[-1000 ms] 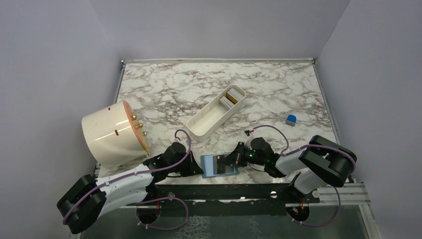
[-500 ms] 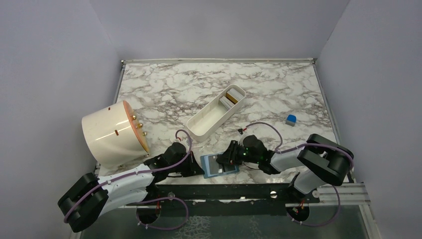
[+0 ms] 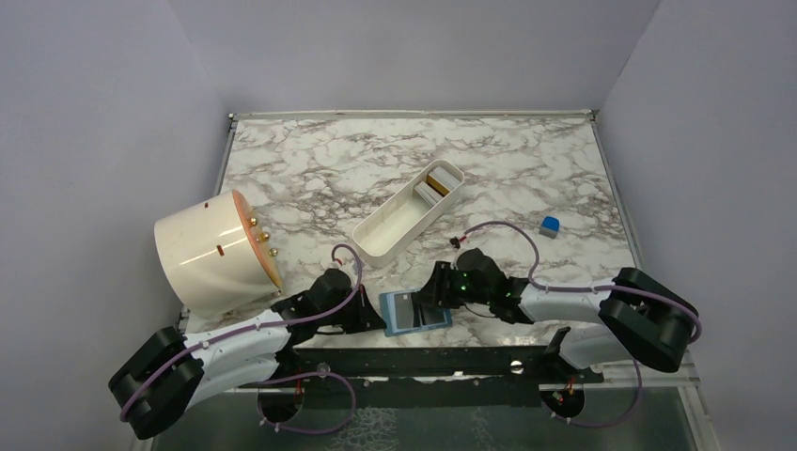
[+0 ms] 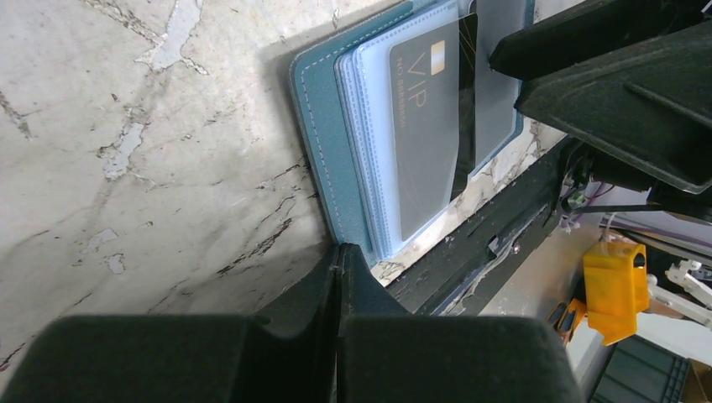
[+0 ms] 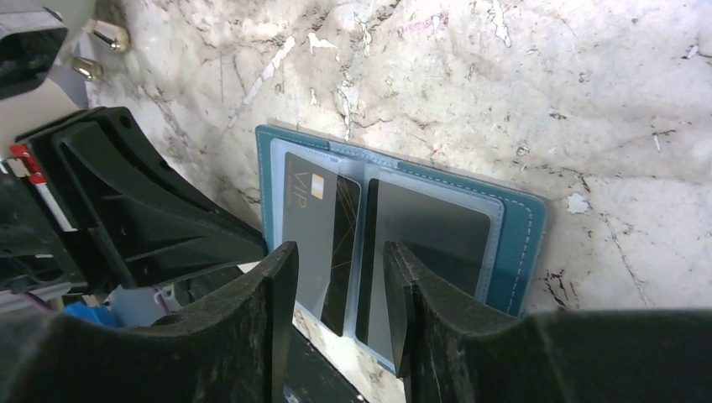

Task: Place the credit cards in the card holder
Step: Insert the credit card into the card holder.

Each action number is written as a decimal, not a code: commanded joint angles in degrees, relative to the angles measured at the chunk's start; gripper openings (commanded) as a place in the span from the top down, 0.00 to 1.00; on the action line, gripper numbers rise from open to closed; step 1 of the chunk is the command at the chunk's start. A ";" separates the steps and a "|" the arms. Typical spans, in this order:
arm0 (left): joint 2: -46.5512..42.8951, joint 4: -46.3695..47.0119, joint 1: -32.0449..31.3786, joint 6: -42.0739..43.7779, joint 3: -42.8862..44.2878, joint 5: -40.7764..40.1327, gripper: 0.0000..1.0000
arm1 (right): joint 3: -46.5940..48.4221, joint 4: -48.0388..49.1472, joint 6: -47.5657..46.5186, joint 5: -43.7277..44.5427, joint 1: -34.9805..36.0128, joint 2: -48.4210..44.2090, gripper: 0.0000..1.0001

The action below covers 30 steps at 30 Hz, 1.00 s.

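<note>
The card holder (image 3: 414, 311) lies open at the table's near edge, teal cover (image 4: 323, 126) outside, clear pockets inside. A black credit card marked VIP (image 4: 424, 134) sits in its left pocket (image 5: 312, 220), and a second black card (image 5: 428, 239) lies in the right pocket. My left gripper (image 4: 340, 248) is shut, its tip resting on the holder's left cover edge. Just above the pockets, my right gripper (image 5: 340, 252) hovers open with nothing between its fingers. More gold and grey credit cards (image 3: 436, 182) stand in the far end of a white tray (image 3: 395, 230).
A large white cylinder with an orange-rimmed face (image 3: 211, 249) lies on its side at the left. A small blue cube (image 3: 550, 225) sits at the right. The black table rail (image 3: 423, 357) runs right under the holder.
My right gripper has opened, leaving a black card in the holder, and it has turned a little. The left gripper has stayed shut on the cover edge.
</note>
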 commanded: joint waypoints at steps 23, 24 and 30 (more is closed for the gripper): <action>1.98 -1.86 0.11 4.11 3.58 0.29 1.00 | 6.77 -8.29 -2.84 6.70 6.47 2.08 0.79; 1.88 -1.97 0.11 4.15 3.60 0.40 1.00 | 7.02 -9.82 -3.29 7.90 6.42 0.96 0.79; 1.10 -2.10 0.11 4.18 3.19 0.29 1.00 | 9.18 -18.58 -5.34 14.95 6.47 -0.59 0.93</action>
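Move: The VIP card in the holder's left pocket has its middle about 4 cm left of the right hand, 2 cm back and 2 cm below; the right-hand page's card lies some 3 cm to this hand's right and 1 cm back, equally low. The long white tray stands about 22 cm ahead and 3 cm left of it. From the left hand, whose tips rest on the holder's left edge, the VIP card lies 6 cm right and 4 cm ahead. Leftward about 3 cm, then also back 1.5 cm and a little down, the right hand sweeps across the VIP card while its wide-set fingers draw most of the way together; it then comes back right and forward some 2 cm and 1 cm, rising about 1.5 cm with the fingers tilting slightly. The left hand's shut tips keep their place on the holder's left edge. ##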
